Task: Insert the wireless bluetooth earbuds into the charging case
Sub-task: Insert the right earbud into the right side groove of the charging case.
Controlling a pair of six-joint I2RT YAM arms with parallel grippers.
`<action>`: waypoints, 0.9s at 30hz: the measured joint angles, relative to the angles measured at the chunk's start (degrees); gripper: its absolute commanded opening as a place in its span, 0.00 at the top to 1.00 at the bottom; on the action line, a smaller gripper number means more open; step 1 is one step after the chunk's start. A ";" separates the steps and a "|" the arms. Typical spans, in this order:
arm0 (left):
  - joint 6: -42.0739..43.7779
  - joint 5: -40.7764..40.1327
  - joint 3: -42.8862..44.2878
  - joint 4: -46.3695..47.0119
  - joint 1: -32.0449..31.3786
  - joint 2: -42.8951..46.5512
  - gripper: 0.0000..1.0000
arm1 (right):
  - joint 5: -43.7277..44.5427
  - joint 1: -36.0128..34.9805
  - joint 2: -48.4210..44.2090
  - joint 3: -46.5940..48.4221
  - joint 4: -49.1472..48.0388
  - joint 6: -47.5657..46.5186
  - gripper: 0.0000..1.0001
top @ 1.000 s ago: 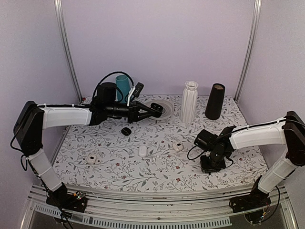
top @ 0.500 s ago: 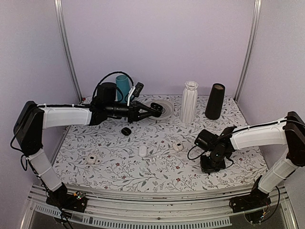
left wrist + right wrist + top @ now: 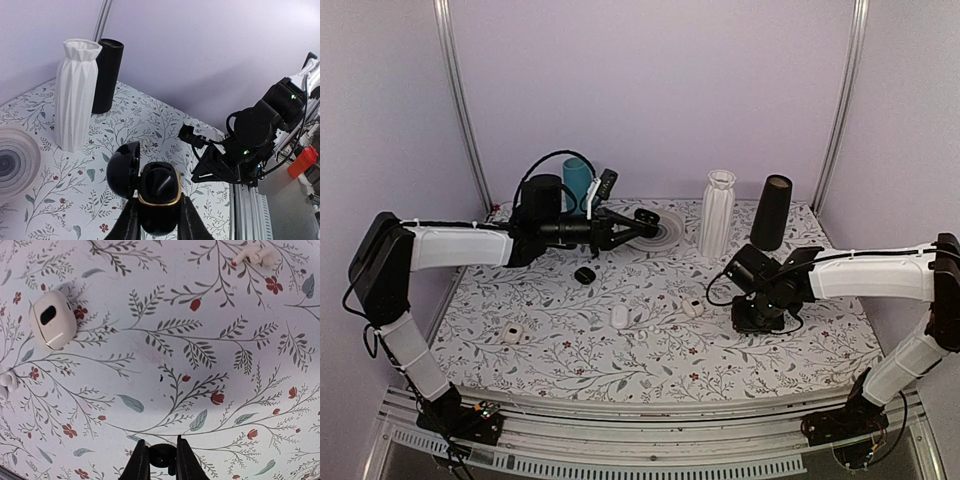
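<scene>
My left gripper (image 3: 159, 210) is shut on a glossy black charging case (image 3: 159, 187) with a gold rim. Its lid (image 3: 122, 170) is swung open to the left, and the case hangs above the table near the back (image 3: 646, 215). My right gripper (image 3: 162, 460) points down over the floral table and is shut on a small black earbud (image 3: 162, 455) between its fingertips. In the top view that gripper (image 3: 754, 318) is right of centre. A white earbud (image 3: 252, 255) lies ahead of it, and another white earbud (image 3: 7, 380) lies at the left edge.
A white case with a dark oval (image 3: 52, 326) lies left of my right gripper. On the table lie another white case (image 3: 619, 316), a third white case (image 3: 513, 333) and a small black case (image 3: 585, 275). At the back stand a white vase (image 3: 717, 213), black cylinder (image 3: 771, 212), teal cup (image 3: 578, 180) and plate (image 3: 668, 226).
My right gripper has shut on the black earbud and its arm has swung left and farther from the front edge. My left gripper has hardly moved with the open case.
</scene>
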State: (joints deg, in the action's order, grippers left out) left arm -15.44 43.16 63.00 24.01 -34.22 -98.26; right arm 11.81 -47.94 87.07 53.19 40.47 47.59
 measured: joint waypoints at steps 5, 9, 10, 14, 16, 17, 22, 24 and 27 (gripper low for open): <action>-2.16 -2.01 -0.76 3.85 -0.37 -0.46 1.00 | 2.95 0.00 -1.55 3.08 -2.01 -0.33 0.90; -3.32 -3.45 -0.83 7.10 -0.79 -1.70 1.00 | 4.83 0.00 -3.02 5.31 -5.29 -1.66 0.91; -3.54 -3.67 -0.83 7.78 -0.94 -2.14 1.00 | 5.42 0.00 -3.39 5.86 -6.43 -2.27 0.91; -4.15 -4.33 -0.83 10.08 -1.57 -3.65 1.00 | 6.86 0.02 -4.63 8.15 -10.86 -4.63 0.90; -4.13 -4.63 -0.83 11.15 -1.97 -4.04 1.00 | 7.37 0.02 -4.85 9.40 -13.16 -5.95 0.90; -4.13 -4.72 -0.83 11.50 -2.14 -4.15 1.00 | 7.56 0.02 -4.90 9.84 -14.05 -6.56 0.90; -3.69 -4.72 -0.81 13.46 -3.17 -4.87 1.00 | 8.17 0.02 -5.14 11.69 -19.30 -10.03 0.89; -3.67 -4.63 -0.68 13.57 -3.50 -5.27 1.00 | 8.41 0.02 -5.16 12.59 -20.94 -11.23 0.89; -3.67 -4.61 -0.48 13.70 -3.93 -5.77 1.00 | 8.70 0.02 -5.16 13.99 -23.98 -13.03 0.88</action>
State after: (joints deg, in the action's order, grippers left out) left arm -19.11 38.54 62.52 37.71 -38.15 -104.03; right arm 20.51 -47.92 81.91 67.18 16.49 34.57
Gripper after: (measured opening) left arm 0.209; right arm 0.140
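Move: The open black charging case, still held in the left hand's fingers, lies about 20 cm to the left of the earbud-holding right hand, some 10 cm farther ahead and 18 cm higher. The cream case is on the table about 10 cm left of the right hand, 9 cm ahead and 4 cm below. The white vase's middle stands some 27 cm ahead, 4 cm left and 5 cm above. Keeping the earbud pinched, the right hand climbs about 19 cm, forward-left towards the left-held case, fingers tipping up. ##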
